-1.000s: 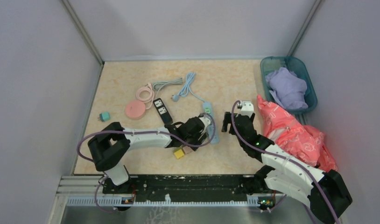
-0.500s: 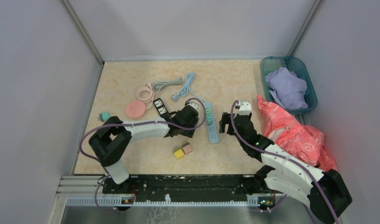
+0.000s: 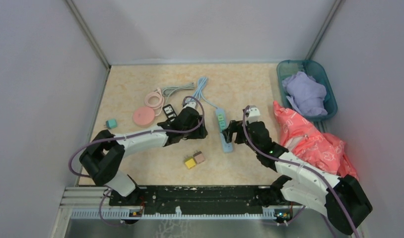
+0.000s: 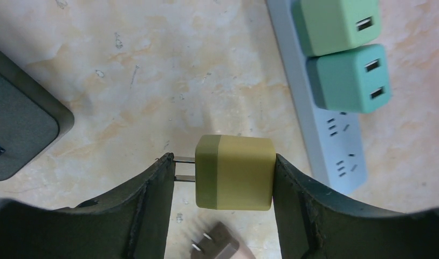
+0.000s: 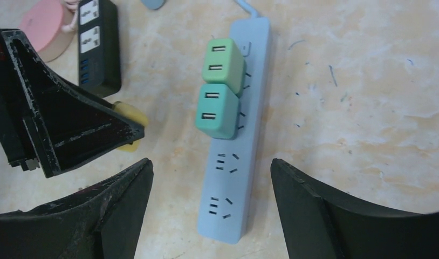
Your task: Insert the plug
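Observation:
My left gripper (image 4: 223, 163) is shut on an olive-yellow plug (image 4: 236, 172), held above the table with its two prongs against the left finger. In the top view this gripper (image 3: 197, 130) hovers left of the light blue power strip (image 3: 224, 136), and the plug is hidden there. The strip (image 5: 233, 178) carries two green plugs (image 5: 218, 89) and has free sockets at its near end. Over that near end my right gripper (image 5: 212, 167) stands open, its fingers on either side of the strip and apart from it. The yellow plug (image 5: 130, 116) peeks out behind the left finger.
A yellow cube plug (image 3: 190, 162) and a pink one (image 3: 199, 157) lie near the front. A black power strip (image 3: 170, 113), a pink round reel (image 3: 143, 117), coiled cables and a small teal plug (image 3: 110, 123) sit to the left. Pink cloth (image 3: 314, 141) and a teal bin (image 3: 309, 89) lie to the right.
My left gripper has narrowed and swung from beside the front cubes back and to the left. My right gripper has shifted left over the strip's near end.

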### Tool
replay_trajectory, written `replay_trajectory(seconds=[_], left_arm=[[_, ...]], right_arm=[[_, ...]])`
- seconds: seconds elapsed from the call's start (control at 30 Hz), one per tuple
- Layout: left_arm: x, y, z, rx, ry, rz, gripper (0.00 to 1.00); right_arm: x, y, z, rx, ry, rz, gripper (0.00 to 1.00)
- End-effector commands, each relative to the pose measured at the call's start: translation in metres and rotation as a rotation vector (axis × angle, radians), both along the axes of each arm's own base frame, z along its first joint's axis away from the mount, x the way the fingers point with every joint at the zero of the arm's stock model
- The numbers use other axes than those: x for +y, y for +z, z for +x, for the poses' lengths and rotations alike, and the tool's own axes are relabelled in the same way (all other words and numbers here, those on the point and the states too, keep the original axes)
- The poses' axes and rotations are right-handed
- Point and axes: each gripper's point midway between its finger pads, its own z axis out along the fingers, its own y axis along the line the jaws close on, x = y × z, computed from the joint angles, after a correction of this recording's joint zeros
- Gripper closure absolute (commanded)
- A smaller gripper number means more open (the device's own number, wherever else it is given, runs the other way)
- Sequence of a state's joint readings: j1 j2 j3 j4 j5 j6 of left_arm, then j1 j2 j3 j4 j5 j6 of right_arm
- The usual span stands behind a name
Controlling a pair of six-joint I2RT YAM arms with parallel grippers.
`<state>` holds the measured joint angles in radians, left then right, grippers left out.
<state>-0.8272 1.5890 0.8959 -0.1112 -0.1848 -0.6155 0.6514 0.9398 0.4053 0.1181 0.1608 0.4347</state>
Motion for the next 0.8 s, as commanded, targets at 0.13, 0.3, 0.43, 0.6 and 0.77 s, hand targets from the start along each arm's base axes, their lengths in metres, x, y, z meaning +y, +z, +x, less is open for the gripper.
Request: replay_trajectory(seconds=[0.13, 0.3, 0.43, 0.6, 0.77], left_arm=[[-0.019, 0.045, 0.001, 0.035, 0.164, -0.375, 0.47], [-0.019, 0.059, -0.002, 0.074, 0.242, -0.508, 0.47], [-0.021, 0.071, -0.002, 0.087, 0.276, -0.596, 0.46], [-0.021, 0.080, -0.002, 0.114, 0.337, -0.691, 0.47], [-0.023, 0.090, -0.003, 0.124, 0.347, -0.768, 0.47]], right_arm=[[0.044, 0.034, -0.001, -0.112, 0.142, 0.148, 0.21], [0.060, 0.047, -0.003, -0.167, 0.154, 0.174, 0.21], [0.066, 0.051, -0.002, -0.189, 0.153, 0.194, 0.21], [0.073, 0.056, -0.003, -0.232, 0.152, 0.212, 0.22], [0.086, 0.058, -0.003, -0.248, 0.177, 0.210, 0.23]])
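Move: The left hand already holds the yellow plug; the right hand's open fingers, to which it is taken, are about 12 cm to its right, 2 cm back and 5 cm higher. For the right hand, the yellow plug thus lies some 12 cm left, 2 cm ahead and 5 cm below. From the left hand, the blue power strip's middle is about 9 cm right and 2 cm ahead, the pink plug 8 cm back and 1 cm left, both roughly 5 cm lower. The left hand keeps its grip on the yellow plug and lifts it about 6 cm, drifting slightly right, while the wrist rolls some 40 degrees so that the fingers swing up from steeply downward to a flatter line reaching to the right. Meanwhile the right hand, fingers still wide open, travels about 7 cm left over the power strip towards the yellow plug, rising some 3 cm and turning a little counter-clockwise, and stops short of it without touching. ##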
